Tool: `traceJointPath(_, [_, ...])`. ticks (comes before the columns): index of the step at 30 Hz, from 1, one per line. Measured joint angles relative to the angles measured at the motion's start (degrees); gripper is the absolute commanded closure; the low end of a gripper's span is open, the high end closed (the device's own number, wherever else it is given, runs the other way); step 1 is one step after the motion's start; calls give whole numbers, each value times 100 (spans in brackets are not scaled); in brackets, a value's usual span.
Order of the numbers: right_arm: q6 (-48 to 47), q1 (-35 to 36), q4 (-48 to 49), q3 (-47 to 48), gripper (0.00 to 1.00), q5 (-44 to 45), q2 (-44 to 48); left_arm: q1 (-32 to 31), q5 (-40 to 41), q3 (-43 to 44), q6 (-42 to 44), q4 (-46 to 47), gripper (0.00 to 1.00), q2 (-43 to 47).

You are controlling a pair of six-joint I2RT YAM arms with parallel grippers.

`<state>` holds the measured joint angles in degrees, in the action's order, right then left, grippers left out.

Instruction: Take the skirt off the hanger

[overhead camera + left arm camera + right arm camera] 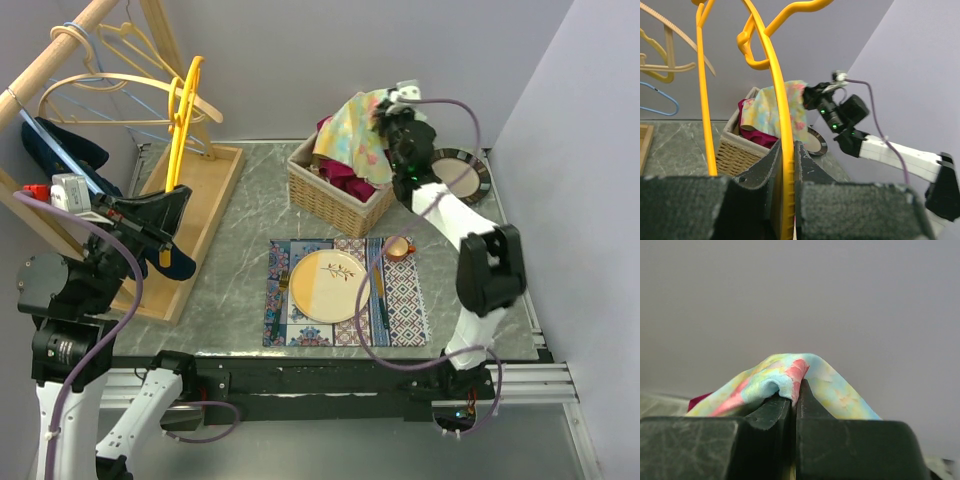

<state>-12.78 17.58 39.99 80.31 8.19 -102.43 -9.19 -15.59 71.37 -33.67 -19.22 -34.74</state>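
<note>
My left gripper point(176, 193) point(786, 150) is shut on the yellow plastic hanger point(180, 120) point(776, 90), holding it upright over the wooden tray at the left. No cloth hangs on it. The skirt point(358, 135) point(775, 110) point(790, 377), pastel yellow, blue and pink, is lifted above the wicker basket point(335, 195) point(742, 150) at the back. My right gripper point(385, 118) point(794, 390) is shut on a fold of the skirt, with the cloth draped over both fingertips.
A wooden rail point(55, 60) with beige and blue hangers stands back left. Dark red clothes fill the basket. A patterned placemat point(345, 292) carries a yellow plate point(330, 285); a small cup point(397, 248) and a dark-rimmed dish point(465, 170) sit to the right.
</note>
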Motion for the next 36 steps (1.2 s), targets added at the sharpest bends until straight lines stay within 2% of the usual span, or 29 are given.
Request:
traceJointPath(3, [391, 48, -415, 326, 100, -319, -605, 0, 7, -17, 2, 7, 99, -2])
traceJointPath(9, [1934, 133, -951, -496, 97, -330, -750, 0, 98, -44, 0, 28, 99, -101])
traceJointPath(14, [2573, 144, -1781, 238, 94, -94, -1239, 0, 299, -46, -26, 79, 99, -280])
traceJointPath(16, [2695, 144, -2083, 472, 89, 17, -1379, 0, 374, -107, -68, 164, 99, -304])
traceJointPath(20, [2848, 146, -2455, 664, 63, 289, -1467, 0, 627, -144, -175, 229, 99, -330])
traceJointPath(21, [2852, 146, -2494, 660, 49, 319, -1462, -2, 710, -144, -195, 232, 99, -334])
traceJointPath(23, [2839, 146, -2535, 570, 36, 337, -1384, -2, 894, -144, -221, 243, 99, -341])
traceJointPath(24, [2815, 146, -2608, 481, 26, 330, -1276, -2, 984, -144, -251, 247, 99, -339])
traceJointPath(28, [2782, 162, -2863, 348, 2, 249, -817, -2, 1200, -129, -302, 267, 99, -302])
traceJointPath(36, [2723, 188, -3045, -7, 0, 522, 339, 0, 1683, 267, -339, -190, 99, 9])
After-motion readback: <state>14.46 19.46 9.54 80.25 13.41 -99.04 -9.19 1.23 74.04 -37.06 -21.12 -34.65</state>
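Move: The yellow floral skirt in my right hand is bound for the basket, whose middle lies about 27 cm below that hand, 3 cm ahead and 5 cm left. The dark-rimmed plate is 24 cm right and 3 cm ahead; the cup is 7 cm right and 17 cm back. From my left hand, holding the yellow hanger, the rail is some 26 cm ahead, 14 cm left and 15 cm up, the navy garment 12 cm ahead, 16 cm left and 15 cm below. I swing my right hand quickly down about 20 cm into the basket, slightly left, tipping the fingers some 35 degrees downward. At the bottom I open them wide, let go of the skirt and lift back up 10 cm, drawing back about 5. My left hand, still gripping the hanger, eases 4 cm forward, then returns while shifting nearly 5 cm left and turning 15 degrees counter-clockwise. ##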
